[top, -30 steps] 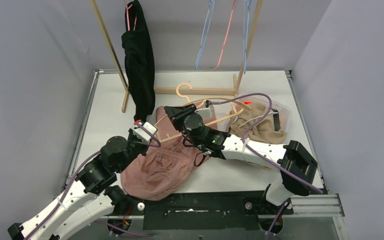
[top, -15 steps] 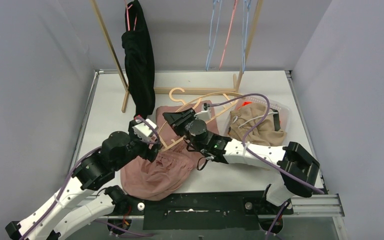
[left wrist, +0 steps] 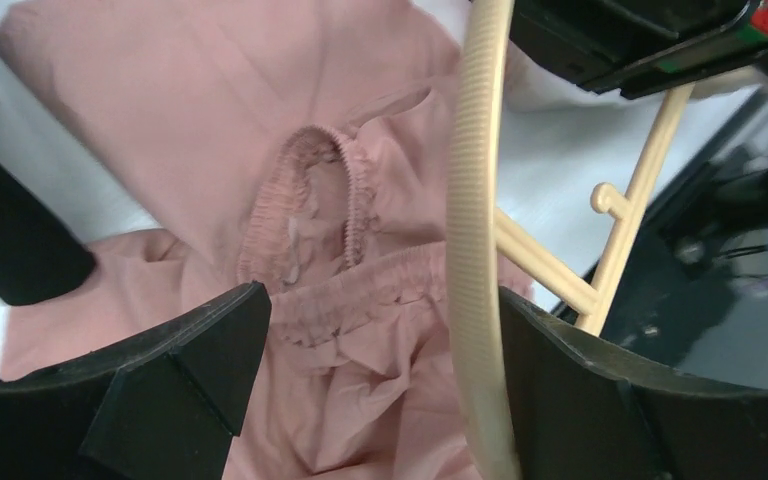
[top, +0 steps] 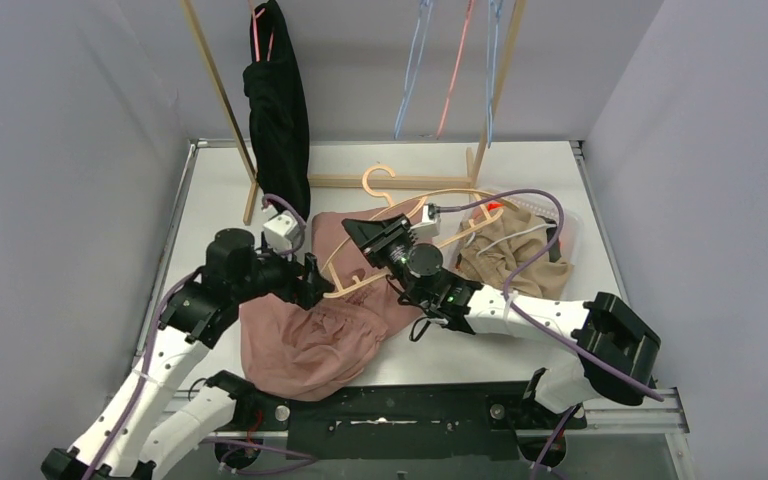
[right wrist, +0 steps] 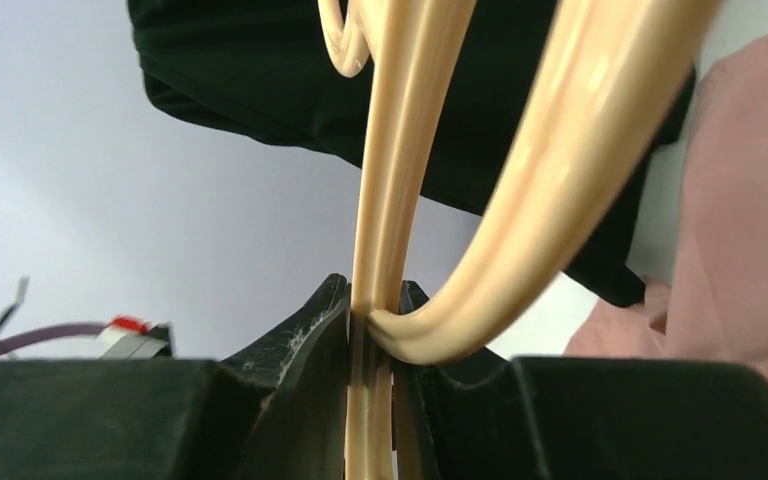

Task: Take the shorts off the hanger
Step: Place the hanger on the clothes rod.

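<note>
The dusty pink shorts [top: 305, 335] lie crumpled on the table, gathered waistband [left wrist: 310, 200] facing up. A beige plastic hanger [top: 400, 205] slants above them, and whether it touches the fabric I cannot tell. My right gripper [top: 378, 237] is shut on its bar, which is pinched between the jaws [right wrist: 372, 310]. High above the pink fabric my left gripper [top: 312, 283] is open and holds nothing [left wrist: 380, 340]. One arm of the hanger [left wrist: 470, 250] runs close along its right finger [left wrist: 610, 400]. Beige shorts [top: 515, 255] fill a bin, with a bit of orange [top: 493, 208] behind.
A black garment [top: 278, 120] hangs from a wooden rack [top: 222, 95] at the back left and also shows in the right wrist view [right wrist: 260, 80]. Blue and pink hangers [top: 450, 70] dangle at the back. The clear bin [top: 568, 232] sits at right.
My left gripper has opened and let go of the pink shorts, while its arm sank slightly. The right gripper swung the hanger left, then back.
</note>
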Robot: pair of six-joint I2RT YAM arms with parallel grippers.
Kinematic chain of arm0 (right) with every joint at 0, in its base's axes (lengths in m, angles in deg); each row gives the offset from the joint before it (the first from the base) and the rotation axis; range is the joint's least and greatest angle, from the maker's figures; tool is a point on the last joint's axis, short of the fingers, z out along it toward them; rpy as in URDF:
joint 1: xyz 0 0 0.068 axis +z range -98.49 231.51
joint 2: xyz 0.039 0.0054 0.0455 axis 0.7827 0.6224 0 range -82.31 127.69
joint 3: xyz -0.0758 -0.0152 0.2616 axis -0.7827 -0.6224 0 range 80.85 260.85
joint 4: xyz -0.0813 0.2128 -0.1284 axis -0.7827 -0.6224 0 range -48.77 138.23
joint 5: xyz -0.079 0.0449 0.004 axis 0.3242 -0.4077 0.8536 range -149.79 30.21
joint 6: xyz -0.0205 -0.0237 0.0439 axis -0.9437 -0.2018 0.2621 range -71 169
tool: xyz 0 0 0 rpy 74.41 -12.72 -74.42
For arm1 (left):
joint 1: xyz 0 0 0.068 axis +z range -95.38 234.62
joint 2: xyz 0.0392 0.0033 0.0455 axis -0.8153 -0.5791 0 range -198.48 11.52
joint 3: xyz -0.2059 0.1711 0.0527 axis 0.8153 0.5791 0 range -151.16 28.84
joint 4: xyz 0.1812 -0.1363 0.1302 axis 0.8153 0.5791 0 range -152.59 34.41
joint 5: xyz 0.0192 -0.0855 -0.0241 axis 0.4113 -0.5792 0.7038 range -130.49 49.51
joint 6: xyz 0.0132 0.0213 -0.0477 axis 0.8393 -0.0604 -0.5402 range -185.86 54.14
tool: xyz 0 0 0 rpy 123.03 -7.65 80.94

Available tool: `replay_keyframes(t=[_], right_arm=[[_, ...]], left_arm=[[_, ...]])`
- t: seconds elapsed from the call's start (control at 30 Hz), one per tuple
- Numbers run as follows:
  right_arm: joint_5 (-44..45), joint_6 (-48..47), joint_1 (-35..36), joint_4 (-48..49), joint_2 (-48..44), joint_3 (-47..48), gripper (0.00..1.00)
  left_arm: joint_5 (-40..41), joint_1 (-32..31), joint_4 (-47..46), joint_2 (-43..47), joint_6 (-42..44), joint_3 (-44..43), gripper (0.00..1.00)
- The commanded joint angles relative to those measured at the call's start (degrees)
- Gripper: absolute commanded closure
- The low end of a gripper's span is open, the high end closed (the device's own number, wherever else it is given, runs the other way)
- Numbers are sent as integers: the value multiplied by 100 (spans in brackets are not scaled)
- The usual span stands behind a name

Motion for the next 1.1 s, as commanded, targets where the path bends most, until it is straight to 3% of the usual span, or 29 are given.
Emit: replay_keyframes(t=[0.0, 0.13, 0.2, 0.27, 0.63, 0.83, 1.07], right_arm=[[-317, -482, -96, 459, -155, -179, 100], [-392, -563, -106, 590, -90, -189, 100], [-436, -606, -113, 660, -34, -186, 100], [-397, -653, -121, 686, -8, -195, 100], [-877, -872, -130, 1577, 93, -246, 100], [-1035, -903, -93, 1752, 132, -198, 100], [-1046, -854, -90, 1918, 141, -259, 100]], left_arm=[[-2782, 1397, -1415, -41, -833, -3, 20], [-4572, 1747, -3864, -231, -2916, 707, 20], [-4898, 1806, -5161, -267, -3915, 1062, 20], [-4964, 1820, -5725, -264, -4406, 1273, 20], [-4662, 1982, -4545, -86, -4024, 1725, 21], [-4906, 1979, -5169, 25, -4582, 2128, 25], [-5034, 1948, -5507, 225, -5013, 2432, 52]])
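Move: The near-left end of the wooden hanger is only 2 to 3 cm from my open left fingers: about 2 cm to their right, 1 cm back and some 3 cm higher. My right fingers already grip the hanger about 9 cm ahead and 5 cm right, a little higher, and its hook is roughly 18 cm ahead and 8 cm right. The pink shorts lie about 18 cm below, centred 3 cm left. From my right hand, that hanger end is about 10 cm back and 3 cm left. I swing my left hand up about 6 cm and a little right, rolling the wrist some 50 degrees in all so the fingers go from slanting down to pointing level to my right. Then I sink about 4 cm and draw back to straddle the hanger's near-left end, fingers starting to close. My right hand keeps its grip, easing 2 cm back and tipping the hanger about 10 degrees. ##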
